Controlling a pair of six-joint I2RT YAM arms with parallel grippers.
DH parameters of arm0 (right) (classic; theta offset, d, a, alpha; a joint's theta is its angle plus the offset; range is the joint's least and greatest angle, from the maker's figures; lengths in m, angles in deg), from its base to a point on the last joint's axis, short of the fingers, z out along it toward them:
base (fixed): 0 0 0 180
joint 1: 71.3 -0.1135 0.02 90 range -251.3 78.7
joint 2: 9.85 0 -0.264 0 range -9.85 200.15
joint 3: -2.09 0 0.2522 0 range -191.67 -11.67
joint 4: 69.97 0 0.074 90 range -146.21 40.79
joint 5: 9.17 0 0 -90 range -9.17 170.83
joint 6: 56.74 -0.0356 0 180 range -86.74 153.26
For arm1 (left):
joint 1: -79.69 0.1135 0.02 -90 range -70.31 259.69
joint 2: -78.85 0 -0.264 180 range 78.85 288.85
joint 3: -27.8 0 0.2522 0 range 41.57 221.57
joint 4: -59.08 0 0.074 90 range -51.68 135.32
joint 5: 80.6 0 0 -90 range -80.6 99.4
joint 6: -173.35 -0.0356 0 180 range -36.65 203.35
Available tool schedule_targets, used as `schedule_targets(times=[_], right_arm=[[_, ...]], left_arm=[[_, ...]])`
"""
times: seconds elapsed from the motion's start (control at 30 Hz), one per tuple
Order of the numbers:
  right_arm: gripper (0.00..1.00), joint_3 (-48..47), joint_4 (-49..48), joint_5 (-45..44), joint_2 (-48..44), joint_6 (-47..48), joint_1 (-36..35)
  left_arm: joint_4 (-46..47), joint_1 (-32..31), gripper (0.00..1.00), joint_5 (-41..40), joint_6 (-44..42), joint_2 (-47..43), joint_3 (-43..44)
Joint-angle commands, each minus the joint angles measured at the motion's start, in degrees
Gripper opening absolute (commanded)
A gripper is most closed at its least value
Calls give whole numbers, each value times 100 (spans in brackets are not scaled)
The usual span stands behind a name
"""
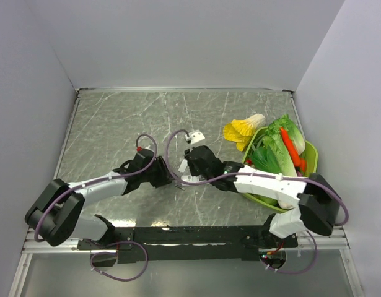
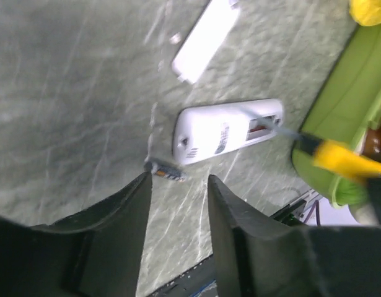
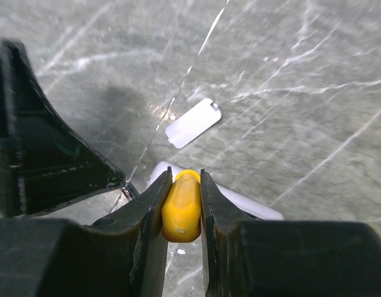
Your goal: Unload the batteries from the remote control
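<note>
The white remote control (image 2: pixel 215 133) lies on the grey table with its recess (image 2: pixel 261 124) facing up. It also shows in the top view (image 1: pixel 191 180) and, partly hidden behind my fingers, in the right wrist view (image 3: pixel 243 199). One small dark battery (image 2: pixel 165 169) lies on the table beside the remote's rounded end, just beyond my left fingertip. I cannot make out a second battery. My left gripper (image 2: pixel 179 179) is open and empty. My right gripper (image 3: pixel 186 174) is shut on the yellow tool (image 3: pixel 181 207), whose metal tip (image 2: pixel 283 131) is above the remote.
A flat white plate (image 2: pixel 205 40) lies just beyond the remote and also shows in the right wrist view (image 3: pixel 193 122). A green basket (image 1: pixel 311 154) of toy vegetables stands at the right, with a yellow leafy toy (image 1: pixel 240 130) beside it. Both grippers (image 1: pixel 178 175) meet mid-table.
</note>
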Motion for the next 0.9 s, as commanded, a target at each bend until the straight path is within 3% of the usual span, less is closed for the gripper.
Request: schedule_targets(times=[0.0, 0.03, 0.1, 0.17, 0.3, 0.53, 0.87], right_arm=[[0, 20, 69, -340, -786, 50, 28], [0, 64, 113, -357, -882, 41, 28], [0, 178, 131, -392, -1137, -3, 28], [0, 310, 131, -393, -1365, -3, 28], [0, 486, 140, -402, -1647, 5, 28], [0, 758, -316, -208, -1587, -3, 37], [0, 433, -660, 108, -664, -108, 55]], left_arm=[[-696, -99, 43, -274, 803, 153, 109], [-1133, -160, 35, -318, 1197, 241, 205], [-1731, -265, 32, -554, 1881, 364, 530], [-2653, -415, 32, -966, 2158, 400, 1055], [-3220, -565, 32, -1505, 2404, 391, 1647], [-2861, -565, 28, -1593, 2063, 566, 1849], [-1393, -503, 22, -1339, 376, 268, 1376]])
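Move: Some 10 cm below the right hand, which holds the yellow screwdriver, lies the remote, its middle about 1 cm ahead and 2 cm to the right, with the open battery slot in its right half. From that hand the loose battery is roughly 2 cm back and 4 cm left, the cover 6 cm ahead and 3 cm left. From the left hand the remote's middle is about 3 cm ahead, 9 cm right and 3 cm down; the loose battery is 3 cm right, level with it, 4 cm down. Lifting the screwdriver about 6 cm and carrying it right and slightly back, the right hand then turns and lowers most of the way again, bringing the tip to the left edge of the remote's open slot, grip kept. The left hand dips down and back some 3 cm, returns up and forward to just past its start, turning counter-clockwise, its empty fingers closing about halfway. ##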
